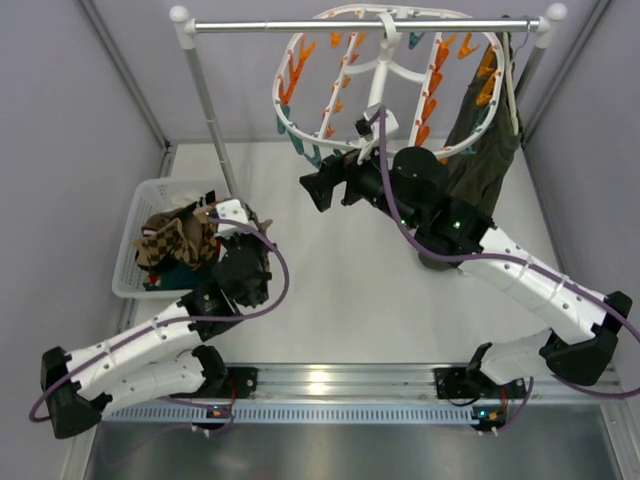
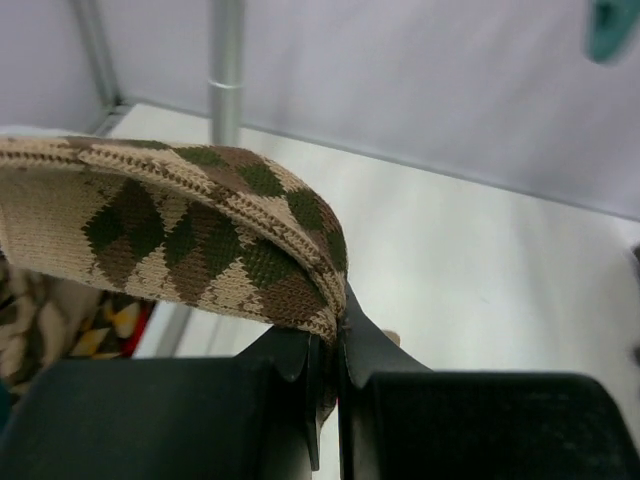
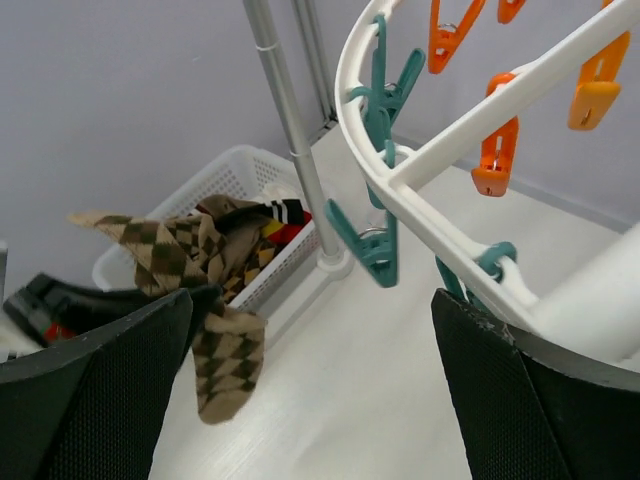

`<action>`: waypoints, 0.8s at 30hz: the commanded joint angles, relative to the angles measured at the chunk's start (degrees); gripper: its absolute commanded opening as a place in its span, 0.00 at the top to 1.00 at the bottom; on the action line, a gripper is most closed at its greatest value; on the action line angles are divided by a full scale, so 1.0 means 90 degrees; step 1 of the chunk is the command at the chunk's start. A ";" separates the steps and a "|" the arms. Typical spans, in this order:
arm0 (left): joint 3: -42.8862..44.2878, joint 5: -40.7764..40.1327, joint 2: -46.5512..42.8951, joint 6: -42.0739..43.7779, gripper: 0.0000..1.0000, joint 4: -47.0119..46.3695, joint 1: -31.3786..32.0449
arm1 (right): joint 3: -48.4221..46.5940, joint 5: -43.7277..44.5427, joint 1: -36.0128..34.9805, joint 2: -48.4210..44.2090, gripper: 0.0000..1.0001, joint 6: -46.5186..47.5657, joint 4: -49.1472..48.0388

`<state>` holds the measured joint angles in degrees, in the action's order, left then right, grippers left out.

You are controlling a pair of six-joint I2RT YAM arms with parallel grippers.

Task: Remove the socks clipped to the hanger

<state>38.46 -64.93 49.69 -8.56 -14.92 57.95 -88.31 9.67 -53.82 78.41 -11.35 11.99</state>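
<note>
The white oval hanger point(image 1: 283, 95) with orange and teal pegs hangs from the rail by its hook. No sock shows on the pegs in view. My left gripper point(image 1: 218, 238) is shut on a brown-and-tan argyle sock point(image 2: 200, 230) and holds it at the right edge of the basket. In the right wrist view the sock point(image 3: 225, 360) droops from that gripper, its toe outside the basket. Other socks point(image 1: 165, 248) lie piled in the basket. My right gripper point(image 1: 318, 186) is open and empty just below the hanger's teal-pegged lower rim point(image 3: 440, 215).
A white slatted basket point(image 1: 133, 262) stands at the left by the rack's left pole point(image 1: 208, 100). A dark olive green garment point(image 1: 485, 130) hangs on the rail at the right, behind my right arm. Grey walls close in both sides.
</note>
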 commanded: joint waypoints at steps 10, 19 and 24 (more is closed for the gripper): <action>0.2540 0.1029 0.0327 -0.2192 0.98 0.4518 -0.3360 | 0.0720 -0.1045 0.0043 -0.1630 0.01 -0.0262 -0.0287; 0.3998 0.4525 0.2329 -0.2526 1.00 0.5222 -0.7423 | 0.1384 -0.1612 0.0043 -0.2831 0.00 -0.0213 0.0337; 0.4252 0.5182 0.3579 -0.2487 1.00 0.5212 -0.8060 | 0.1872 -0.1524 0.0052 -0.3575 0.01 -0.0125 0.0328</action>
<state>74.37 -26.59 78.00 -30.15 29.67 -13.98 -73.12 -3.22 -53.82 49.74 -13.08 14.63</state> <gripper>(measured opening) 0.050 0.993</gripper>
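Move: The sock is already pinched in the left hand. The basket's middle lies about 22 cm to that hand's left, 10 cm ahead and 25 cm below; the stand post's foot is some 15 cm ahead, 5 cm to the left and 28 cm down. From the right hand, the nearest teal clip is about 5 cm ahead, 4 cm left and slightly above; the basket is around 41 cm left, 9 cm ahead and 38 cm down. Sweeping left by nearly 30 cm and forward some 10 cm, the left arm carries the sock over the basket, first rising slightly, then sinking about 8 cm while the wrist turns counter-clockwise and tips down; the shut fingers keep their pinch. The right hand, already empty and open, backs away from the hanger, back and to the right, rising slightly. ##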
